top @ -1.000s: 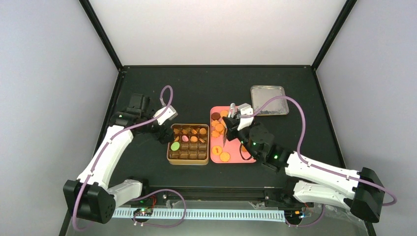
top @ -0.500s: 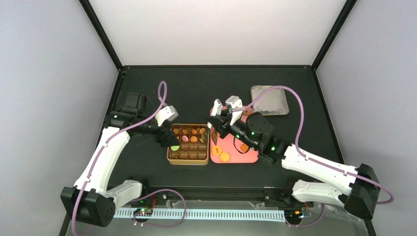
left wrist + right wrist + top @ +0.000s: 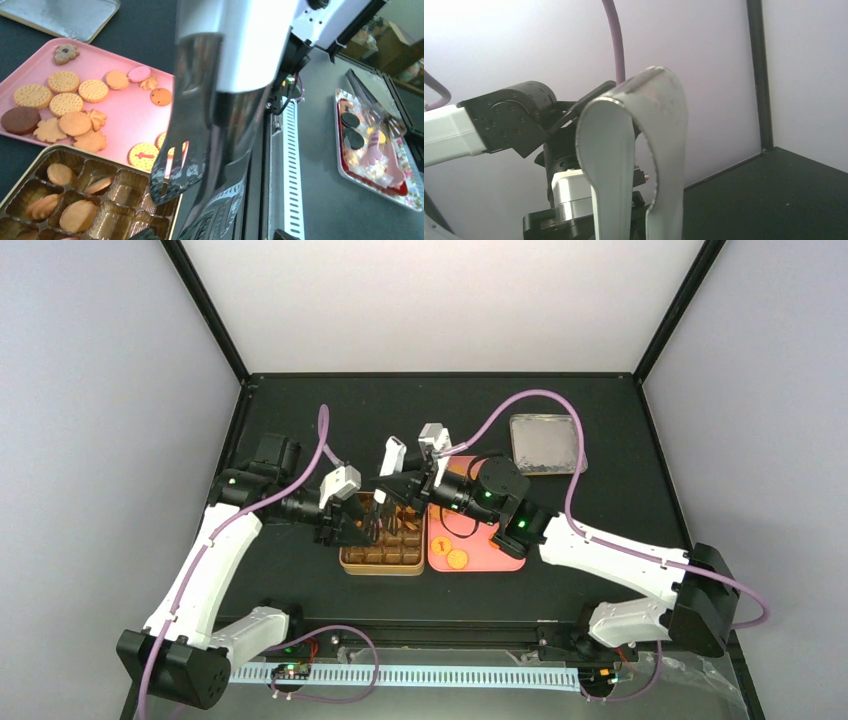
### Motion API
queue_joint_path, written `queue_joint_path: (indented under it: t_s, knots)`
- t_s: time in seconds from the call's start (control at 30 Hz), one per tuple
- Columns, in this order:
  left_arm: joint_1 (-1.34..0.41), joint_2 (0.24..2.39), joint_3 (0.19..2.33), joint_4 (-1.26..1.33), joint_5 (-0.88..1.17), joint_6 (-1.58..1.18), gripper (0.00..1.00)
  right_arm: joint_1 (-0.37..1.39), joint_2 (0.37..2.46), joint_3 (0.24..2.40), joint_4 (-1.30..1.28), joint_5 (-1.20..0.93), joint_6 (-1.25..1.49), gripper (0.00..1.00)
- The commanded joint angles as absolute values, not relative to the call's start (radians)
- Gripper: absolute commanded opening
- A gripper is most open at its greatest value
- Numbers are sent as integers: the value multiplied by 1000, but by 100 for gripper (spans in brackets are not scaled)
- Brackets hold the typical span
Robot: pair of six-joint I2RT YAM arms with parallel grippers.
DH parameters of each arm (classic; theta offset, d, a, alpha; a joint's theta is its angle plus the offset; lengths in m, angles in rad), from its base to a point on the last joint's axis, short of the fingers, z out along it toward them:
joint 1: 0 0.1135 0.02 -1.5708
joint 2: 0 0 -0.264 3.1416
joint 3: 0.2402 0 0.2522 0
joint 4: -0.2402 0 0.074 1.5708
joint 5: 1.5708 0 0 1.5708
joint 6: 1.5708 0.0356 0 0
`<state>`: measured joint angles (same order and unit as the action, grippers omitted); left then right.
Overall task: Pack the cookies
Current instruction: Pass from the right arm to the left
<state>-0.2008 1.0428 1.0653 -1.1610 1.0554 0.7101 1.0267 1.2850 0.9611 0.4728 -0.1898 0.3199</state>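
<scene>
Round and flower-shaped cookies (image 3: 65, 102) lie on the pink tray (image 3: 130, 115), and two orange ones (image 3: 457, 559) show at its near end. More cookies (image 3: 75, 215) sit in the brown cells of the gold tin (image 3: 380, 562). My right gripper (image 3: 405, 485) hangs above the tin's far side, shut on metal tongs (image 3: 210, 125). The tongs (image 3: 609, 150) point down toward the tin. My left gripper (image 3: 355, 523) hovers over the tin's left half, open, its fingertips either side of the tong blades. No cookie shows between the blades.
The tin's silver lid (image 3: 545, 445) lies at the back right, also in the left wrist view (image 3: 65, 15). A white slotted rail (image 3: 400, 677) runs along the near edge. Beyond it sits a red tray (image 3: 372, 145) with other tongs.
My right arm has swung left from the pink tray to above the tin, carrying the tongs. My left gripper has moved right over the tin, covering the green cookie seen earlier.
</scene>
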Motion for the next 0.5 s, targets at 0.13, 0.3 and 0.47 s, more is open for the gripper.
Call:
queue_joint_path:
  t_s: [0.13, 0.3, 0.47]
  knots:
    - [-211, 1063, 1110, -1290, 1165, 839, 42, 1032, 1304, 1013, 590, -299, 351, 30]
    - [-213, 1100, 1129, -1384, 1210, 928, 17, 1031, 1330, 1023, 619, -365, 365, 30]
    - [-218, 1108, 1123, -1395, 1216, 936, 18, 1031, 1367, 1048, 653, -405, 394, 30]
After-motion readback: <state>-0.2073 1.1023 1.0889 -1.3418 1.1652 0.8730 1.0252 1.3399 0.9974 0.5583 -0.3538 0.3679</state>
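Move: The left hand goes for the lower ends of the tongs that hang from the right hand; the nearer blade's tip lies about 3 cm to its right, 1 cm ahead and level in height. The chocolate-brown box is some 6 cm ahead, 2 cm right and 17 cm below it, the pink tray 11 cm ahead, 21 cm right and 18 cm below. From the right hand, the left fingers are about 3 cm left, 2 cm back and 12 cm below. The left hand closes its fingers from about two-thirds open to nearly shut around the tip of the tongs' nearer blade, which they seem to pinch by the end, while easing back some 2.5 cm towards its base with only a slight turn. The right hand keeps its grip on the tongs and brings them along, back and to the left by about 2 cm each and rising about 1 cm, turning some 10 degrees counter-clockwise above the box. ##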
